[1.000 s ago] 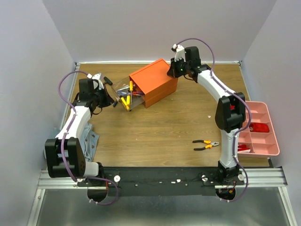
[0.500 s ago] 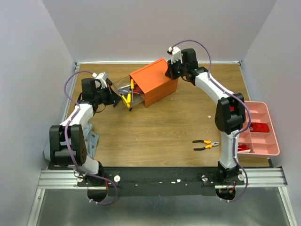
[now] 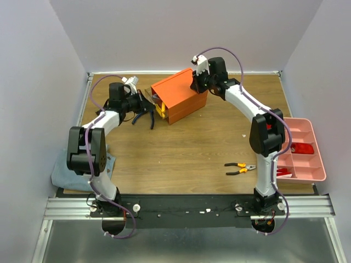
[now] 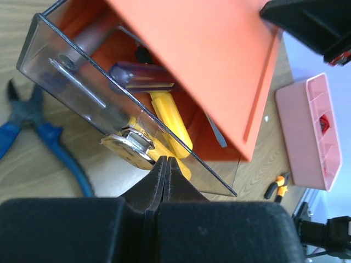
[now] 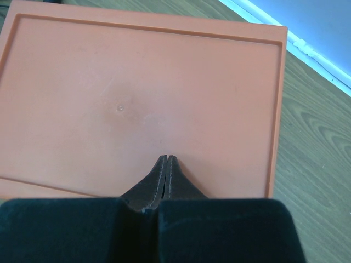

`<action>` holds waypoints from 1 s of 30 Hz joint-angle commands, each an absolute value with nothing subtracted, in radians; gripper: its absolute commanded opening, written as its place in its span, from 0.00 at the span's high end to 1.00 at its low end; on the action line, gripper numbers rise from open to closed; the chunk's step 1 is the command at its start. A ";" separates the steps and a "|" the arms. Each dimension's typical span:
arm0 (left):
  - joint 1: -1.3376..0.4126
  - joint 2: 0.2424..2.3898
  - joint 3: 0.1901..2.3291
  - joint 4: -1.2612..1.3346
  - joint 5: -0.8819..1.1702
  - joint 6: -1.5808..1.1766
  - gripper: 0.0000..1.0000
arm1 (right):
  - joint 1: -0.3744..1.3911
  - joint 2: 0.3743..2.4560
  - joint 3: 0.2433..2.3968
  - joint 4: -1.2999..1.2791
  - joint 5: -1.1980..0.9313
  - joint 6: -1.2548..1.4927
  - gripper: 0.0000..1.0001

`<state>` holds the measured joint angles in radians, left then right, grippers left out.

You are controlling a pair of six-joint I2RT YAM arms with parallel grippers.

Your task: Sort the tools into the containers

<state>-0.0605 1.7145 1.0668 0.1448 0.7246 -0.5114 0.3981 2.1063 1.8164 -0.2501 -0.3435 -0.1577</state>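
The orange box (image 3: 181,93) stands at the back middle of the table, its clear drawer (image 4: 82,104) partly out on the left side. In the drawer lie a yellow screwdriver (image 4: 171,125), a purple-handled one (image 4: 141,76) and a silver tool (image 4: 77,82). My left gripper (image 3: 152,104) (image 4: 166,160) is shut and empty, its tip against the drawer's clear front beside the metal pull (image 4: 131,147). My right gripper (image 3: 195,85) (image 5: 166,158) is shut and empty, its tip pressed on the box's flat orange face (image 5: 137,98). Blue pliers (image 4: 52,145) lie on the table left of the drawer.
Orange-handled pliers (image 3: 239,167) lie on the wood at the front right. The pink tray (image 3: 315,159) sits at the right edge with a red tool (image 3: 301,148) in it. A grey-blue cloth (image 3: 63,174) lies by the left arm's base.
My left arm has swung right and its shut tip has pushed the clear drawer most of the way into the orange box. The right gripper has shifted slightly left on the box.
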 commanded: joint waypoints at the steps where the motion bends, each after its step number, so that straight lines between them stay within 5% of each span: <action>1: -0.087 1.795 1.153 0.239 0.718 -0.589 1.00 | 0.433 2.180 1.747 -0.431 -0.322 -0.166 0.99; 13: -0.118 1.879 1.192 0.282 0.664 -0.658 0.99 | 0.449 2.164 1.726 -0.423 -0.305 -0.172 0.99; 16: -0.114 1.842 1.183 0.214 0.657 -0.631 0.93 | 0.451 2.158 1.720 -0.417 -0.296 -0.178 0.99; 20: -0.071 1.717 1.177 0.019 0.657 -0.560 0.71 | 0.451 2.148 1.712 -0.414 -0.285 -0.183 0.99; 30: 0.018 1.678 1.291 -0.490 0.534 -0.036 0.55 | 0.451 2.125 1.680 -0.408 -0.284 -0.184 0.99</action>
<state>0.0032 1.6054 1.2007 -0.2085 0.6548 -0.3550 0.4377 2.0804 1.7569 -0.1909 -0.3176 -0.1703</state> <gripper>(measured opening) 0.422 0.009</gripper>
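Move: The clear drawer's front, with its metal catch, is right at my closed left fingertips, only about 1 cm ahead and 1 cm to the right. The orange box's middle lies some 6 cm ahead and 10 cm right of my left hand, 2 cm lower; the blue pliers lie about 5 cm left, 1 cm ahead and 9 cm below. From my right hand, on the lid, the drawer front is some 14 cm left, 5 cm back and 4 cm down, and the box's middle 5 cm left, 6 cm down. With my left fingers still shut against the drawer front, I keep pushing it to the right and forward, about 4 cm in towards the box, easing to a stop. Then I open the fingers to nearly half and come free, backing left and somewhat back and up, about 8 cm. My closed right fingertips stay on the lid, creeping some 2 cm left and slightly back. ##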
